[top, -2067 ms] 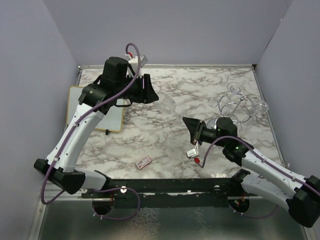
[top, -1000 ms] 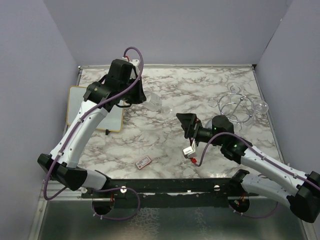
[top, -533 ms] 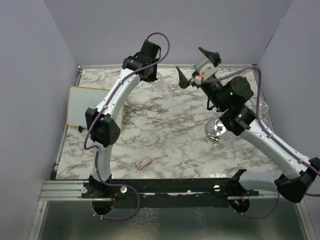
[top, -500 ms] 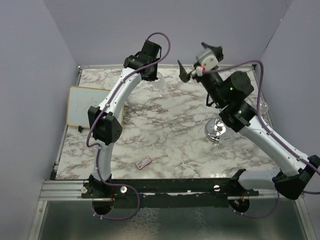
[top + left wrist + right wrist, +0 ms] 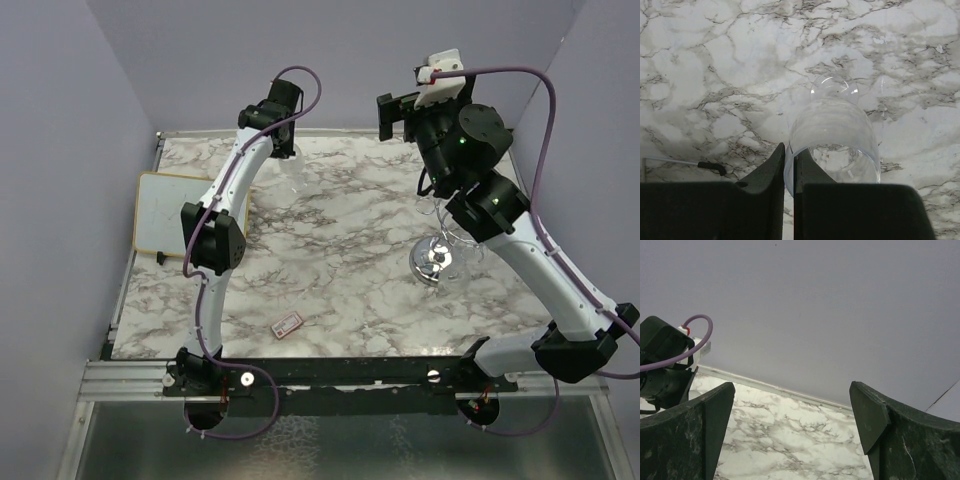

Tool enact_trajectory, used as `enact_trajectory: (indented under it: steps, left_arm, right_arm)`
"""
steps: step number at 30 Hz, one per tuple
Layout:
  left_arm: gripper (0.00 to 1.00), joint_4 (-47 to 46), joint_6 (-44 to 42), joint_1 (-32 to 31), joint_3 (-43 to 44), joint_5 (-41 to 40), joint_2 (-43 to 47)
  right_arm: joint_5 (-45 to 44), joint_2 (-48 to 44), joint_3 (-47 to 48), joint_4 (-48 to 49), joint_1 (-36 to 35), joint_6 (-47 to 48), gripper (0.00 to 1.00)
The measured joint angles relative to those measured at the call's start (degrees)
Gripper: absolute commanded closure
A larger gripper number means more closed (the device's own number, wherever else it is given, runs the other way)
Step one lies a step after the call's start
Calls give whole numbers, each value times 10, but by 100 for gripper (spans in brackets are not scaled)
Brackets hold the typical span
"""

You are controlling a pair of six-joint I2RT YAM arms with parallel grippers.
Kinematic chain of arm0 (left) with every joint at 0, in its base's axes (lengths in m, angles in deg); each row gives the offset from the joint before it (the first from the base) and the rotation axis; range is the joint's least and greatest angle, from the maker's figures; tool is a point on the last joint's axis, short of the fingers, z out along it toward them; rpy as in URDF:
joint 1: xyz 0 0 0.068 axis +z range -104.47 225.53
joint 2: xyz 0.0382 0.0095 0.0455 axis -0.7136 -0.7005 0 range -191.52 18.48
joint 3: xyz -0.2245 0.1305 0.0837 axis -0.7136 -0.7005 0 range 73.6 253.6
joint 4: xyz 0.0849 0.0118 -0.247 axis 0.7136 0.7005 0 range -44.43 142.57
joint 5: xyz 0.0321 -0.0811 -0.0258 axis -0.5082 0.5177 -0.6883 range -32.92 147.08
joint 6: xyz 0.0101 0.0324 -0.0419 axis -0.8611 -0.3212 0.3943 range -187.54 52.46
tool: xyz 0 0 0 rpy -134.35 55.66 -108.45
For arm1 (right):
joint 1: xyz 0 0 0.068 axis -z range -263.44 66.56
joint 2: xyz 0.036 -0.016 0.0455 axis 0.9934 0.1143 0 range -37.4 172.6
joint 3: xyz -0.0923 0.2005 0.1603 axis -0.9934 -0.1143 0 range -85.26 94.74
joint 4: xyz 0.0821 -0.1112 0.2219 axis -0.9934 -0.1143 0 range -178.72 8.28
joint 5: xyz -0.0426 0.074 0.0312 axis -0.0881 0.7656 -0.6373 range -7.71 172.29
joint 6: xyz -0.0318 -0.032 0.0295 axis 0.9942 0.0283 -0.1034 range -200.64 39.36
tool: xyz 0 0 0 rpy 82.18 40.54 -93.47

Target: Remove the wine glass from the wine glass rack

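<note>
A clear wine glass [image 5: 832, 142] hangs over the marble table. My left gripper [image 5: 789, 152] is shut on its rim, with one finger inside the bowl and one outside. In the top view that gripper [image 5: 284, 150] is held low towards the back wall, and the glass [image 5: 293, 180] hangs just below it. The wine glass rack [image 5: 436, 262] stands at the right; its chrome disc base shows, but my right arm covers most of its wire loops. My right gripper [image 5: 398, 112] is raised high over the back right. Its fingers stand wide open with nothing between them [image 5: 792, 400].
A framed whiteboard [image 5: 185, 215] lies at the table's left edge. A small flat card [image 5: 288, 323] lies near the front edge. The back wall [image 5: 805, 300] is close ahead of the right gripper, and the left arm's wrist [image 5: 662, 365] shows at that view's left.
Both arms have swung towards the back wall, the left one down and the right one up. The left one carried the glass with it, and the right gripper opened.
</note>
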Motion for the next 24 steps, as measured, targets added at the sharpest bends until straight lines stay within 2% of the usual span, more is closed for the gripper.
enact_trajectory:
  steps: [9,13,18,24]
  left_arm:
    - [97,2,-16,2,0,-16,-17]
    - [84,5,-21,2,7,-18,-20]
    - [62,6,-23,3,8,-20,-21]
    - [50,9,-24,3,31,-20,-25]
  right_arm:
    - [-2,-14,-21,-24,0,-25,0]
    - [-2,-22,-25,-23,0,-28,0]
    - [-2,-28,-30,-23,0,-30,0]
    - [2,-37,-39,-27,0,-40,0]
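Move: The left hand still pinches the hanging wine glass by its rim, and the bare table spot for its foot lies about 2 cm ahead, 3 cm right and some 19 cm below. At table height too, the whiteboard's middle is roughly 5 cm back and 22 cm left of that hand, the small card box about 29 cm back and straight in line. From the right hand that spot is about 17 cm ahead, 22 cm left and 49 cm below. Left hand sinks about 1.5 cm, setting the wine glass onto the marble, then opens its fingers about halfway. ##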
